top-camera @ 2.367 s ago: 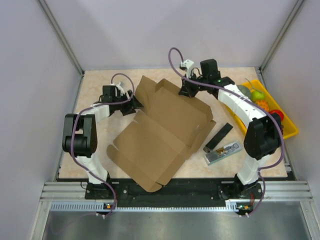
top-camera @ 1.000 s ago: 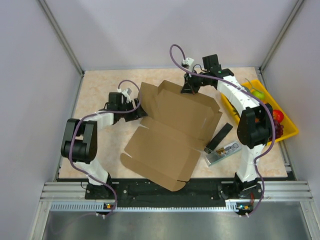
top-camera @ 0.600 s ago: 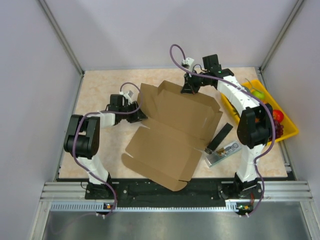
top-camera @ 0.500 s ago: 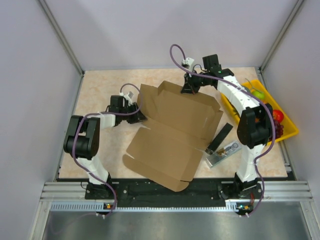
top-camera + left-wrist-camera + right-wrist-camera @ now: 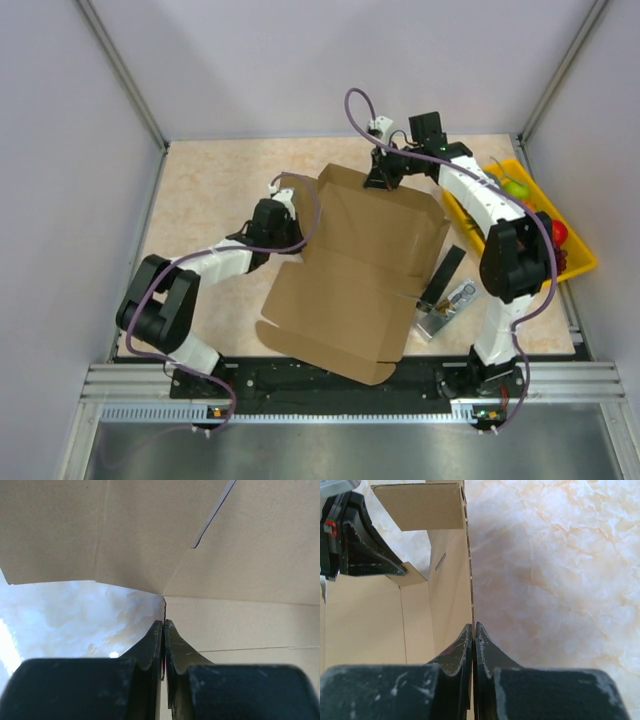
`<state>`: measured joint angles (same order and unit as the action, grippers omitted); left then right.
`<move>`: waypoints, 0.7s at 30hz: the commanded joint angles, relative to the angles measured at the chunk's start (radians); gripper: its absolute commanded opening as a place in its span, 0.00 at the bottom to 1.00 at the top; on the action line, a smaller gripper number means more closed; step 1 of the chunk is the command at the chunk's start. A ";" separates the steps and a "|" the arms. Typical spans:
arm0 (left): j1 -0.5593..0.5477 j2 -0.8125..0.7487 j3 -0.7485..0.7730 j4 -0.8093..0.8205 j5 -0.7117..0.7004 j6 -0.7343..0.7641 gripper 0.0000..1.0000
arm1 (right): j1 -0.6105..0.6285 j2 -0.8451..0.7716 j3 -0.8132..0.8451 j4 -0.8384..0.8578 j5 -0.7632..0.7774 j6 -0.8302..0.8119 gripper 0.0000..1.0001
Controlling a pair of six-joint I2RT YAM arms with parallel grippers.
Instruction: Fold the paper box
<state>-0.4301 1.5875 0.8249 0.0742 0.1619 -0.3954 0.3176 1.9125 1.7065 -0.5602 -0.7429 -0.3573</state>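
The paper box (image 5: 350,270) is a brown cardboard sheet lying opened out in the middle of the table, with its far and left walls raised. My left gripper (image 5: 296,242) is at the box's left side, shut on a thin cardboard edge (image 5: 163,605) near a corner crease. My right gripper (image 5: 383,180) is at the far rim, shut on the upright back wall (image 5: 470,580). In the right wrist view the left gripper's dark fingers (image 5: 365,550) show at the box's other side.
A yellow tray (image 5: 578,262) of fruit sits at the right edge. A black bar (image 5: 441,275) and a clear packaged item (image 5: 447,308) lie just right of the box. Marbled tabletop (image 5: 200,190) shows to the left and beyond the box.
My left gripper moved right to the box's left side and shut on its edge. The box shifted right and turned squarer to the table. The right gripper kept its hold.
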 commanded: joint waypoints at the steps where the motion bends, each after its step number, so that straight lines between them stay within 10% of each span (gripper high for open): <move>1: -0.070 -0.067 -0.036 0.050 -0.198 -0.003 0.06 | 0.005 -0.101 -0.062 0.135 -0.019 0.087 0.00; 21: -0.044 0.017 -0.004 0.225 0.051 -0.109 0.29 | 0.167 -0.311 -0.331 0.418 0.341 0.074 0.00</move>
<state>-0.4999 1.5887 0.7769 0.1825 0.0856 -0.4644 0.4591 1.6413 1.3487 -0.2562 -0.4591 -0.2855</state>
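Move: My left fingers are nearly shut around the small corner tab, right at the hand point; the upright end flap stands some 9 cm ahead of it, and the middle of the box base is about 15 cm back, 10 cm right and 6 cm lower. My right hand pinches the raised wall's top edge. From there the same tab lies roughly 9 cm back, 16 cm left and 13 cm down; the black block is around 16 cm back, 16 cm right and 18 cm below. I draw the raised wall's top edge back over the base by about 3.5 cm with my right hand, its pinch kept, easing left and slightly up near the end as the wrist turns some 15 degrees. Meanwhile my left hand shifts about 2 cm right and a little back, staying low, and opens its fingers partway around the corner tab. ##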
